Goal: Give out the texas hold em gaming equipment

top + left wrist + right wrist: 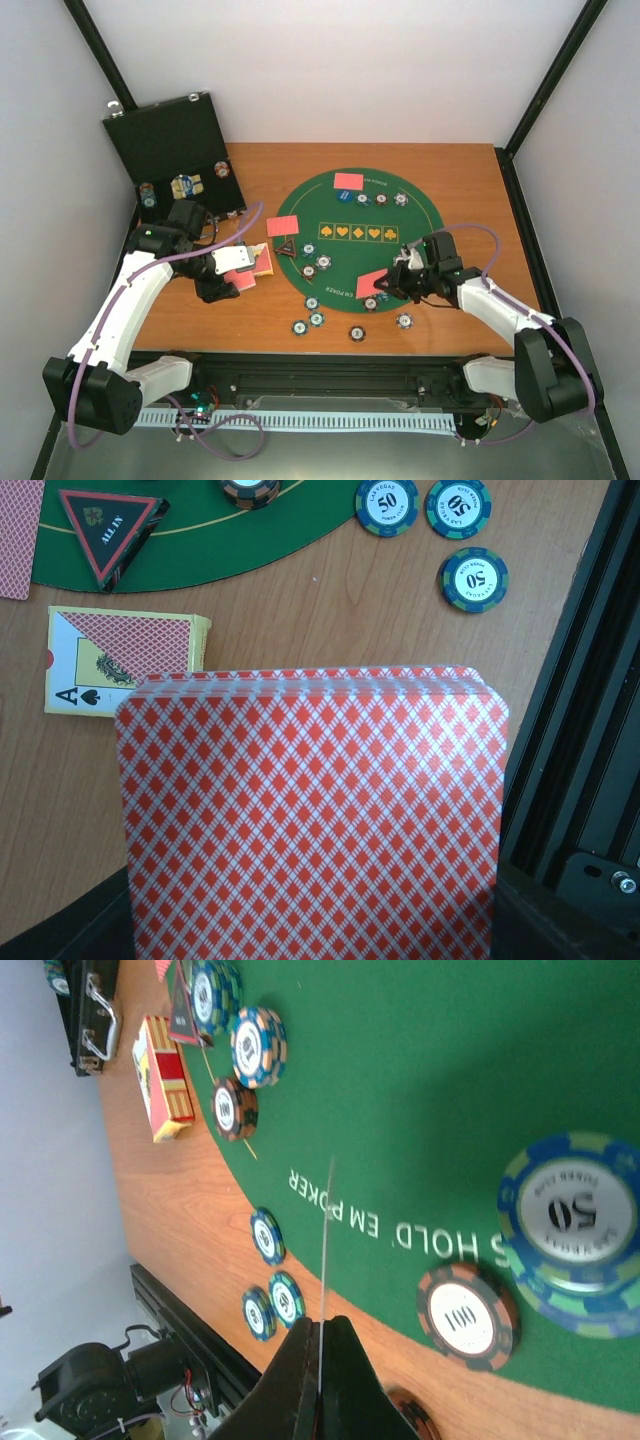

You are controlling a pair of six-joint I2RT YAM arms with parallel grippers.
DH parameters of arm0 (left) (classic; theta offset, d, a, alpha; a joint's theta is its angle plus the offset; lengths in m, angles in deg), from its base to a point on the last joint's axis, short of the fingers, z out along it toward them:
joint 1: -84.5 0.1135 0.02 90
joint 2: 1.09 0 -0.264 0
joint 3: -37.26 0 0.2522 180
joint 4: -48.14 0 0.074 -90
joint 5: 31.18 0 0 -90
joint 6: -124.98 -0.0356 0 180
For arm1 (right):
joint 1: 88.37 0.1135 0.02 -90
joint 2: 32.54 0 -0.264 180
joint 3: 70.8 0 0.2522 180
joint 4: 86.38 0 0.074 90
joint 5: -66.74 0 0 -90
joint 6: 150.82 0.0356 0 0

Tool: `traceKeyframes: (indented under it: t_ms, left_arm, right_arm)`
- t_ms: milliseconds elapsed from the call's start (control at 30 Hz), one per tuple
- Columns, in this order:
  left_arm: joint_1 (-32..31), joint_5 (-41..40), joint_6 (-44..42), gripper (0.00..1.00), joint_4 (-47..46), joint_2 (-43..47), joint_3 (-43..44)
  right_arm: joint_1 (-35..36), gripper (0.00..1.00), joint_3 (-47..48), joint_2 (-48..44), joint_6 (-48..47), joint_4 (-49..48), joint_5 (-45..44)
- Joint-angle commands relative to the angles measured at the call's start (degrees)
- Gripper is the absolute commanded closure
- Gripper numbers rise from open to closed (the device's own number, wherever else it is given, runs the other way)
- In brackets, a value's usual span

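Observation:
My left gripper (236, 274) is shut on a deck of red-backed cards (310, 820). The deck fills the lower middle of the left wrist view and hides part of the fingers. My right gripper (320, 1322) is shut on a single red-backed card (372, 283), seen edge-on (326, 1230) over the near rim of the green mat (340, 255). Two cards (348, 181) (283, 226) lie face down on the mat. The black triangle marker (105, 530) rests at the mat's left edge. Poker chips (316, 319) (468, 1316) are scattered along the near rim.
The open black case (180, 150) stands at the back left with chips inside. A card box (120, 660) lies on the wood beside the left gripper. Three chips (381, 199) sit on the far part of the mat. The black rail (580, 730) borders the table's near edge.

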Motion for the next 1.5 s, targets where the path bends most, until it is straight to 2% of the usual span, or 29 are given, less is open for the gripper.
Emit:
traceKeyframes:
  t_ms: [0,200,400,567,900,1067,1300,1467]
  left_arm:
    - [-0.25,0.93,-1.06,0.69,-0.5,1.11,0.54]
    - [-0.25,0.41,-1.23,0.69,-0.16,1.11,0.87]
    - [-0.25,0.16,-1.49,0.69,-0.06,1.15,0.91]
    - [-0.25,0.2,-1.55,0.7,-0.09,1.1,0.62]
    - [-0.25,0.12,-1.44,0.7,0.27,1.07,0.89]
    - [-0.26,0.18,-1.41,0.69,0.12,1.07,0.63]
    - [-0.27,0.73,-1.0,0.69,0.23,0.64,1.03]
    - [-0.29,-0.16,-1.46,0.69,0.47,1.31,0.28]
  right_arm:
    - [-2.18,0.97,4.54,3.52,-3.55,1.38,0.98]
    - [-4.07,0.97,9.31,10.45,-6.27,0.36,2.65]
    - [-5.77,0.97,10.33,16.24,-10.02,2.52,-0.43]
    - [-6.12,0.97,12.15,18.47,-12.04,3.81,-2.3]
    - [-6.12,0.96,14.14,21.35,-13.19,2.53,1.96]
    - [-5.45,0.94,13.49,21.67,-13.61,1.58,5.24]
    - [-3.85,0.96,13.39,21.27,-13.5,2.27,3.66]
    - [-4.03,0.97,13.56,15.4,-13.69,5.91,1.27]
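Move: The face-down card already pinched in the right hand is bound for open mat about 6 cm ahead of that hand, 3 cm to its left and 6 cm below. The blue chip stack sits roughly 2 cm ahead and 1 cm right, the brown chip about 2 cm back and 2 cm left, both some 5 cm down. From the left hand, which still holds the deck, that spot lies around 9 cm ahead, 32 cm right and 13 cm below. The card, still gripped at its right-hand end, is carried forward about 5 cm by the right hand, away from the near edge of the mat and past the blue stack. Partway the hand also sinks some 3 cm towards the mat while edging right, then nearly hovers there, drifting back left with a slight counter-clockwise turn; the fingers stay shut. ##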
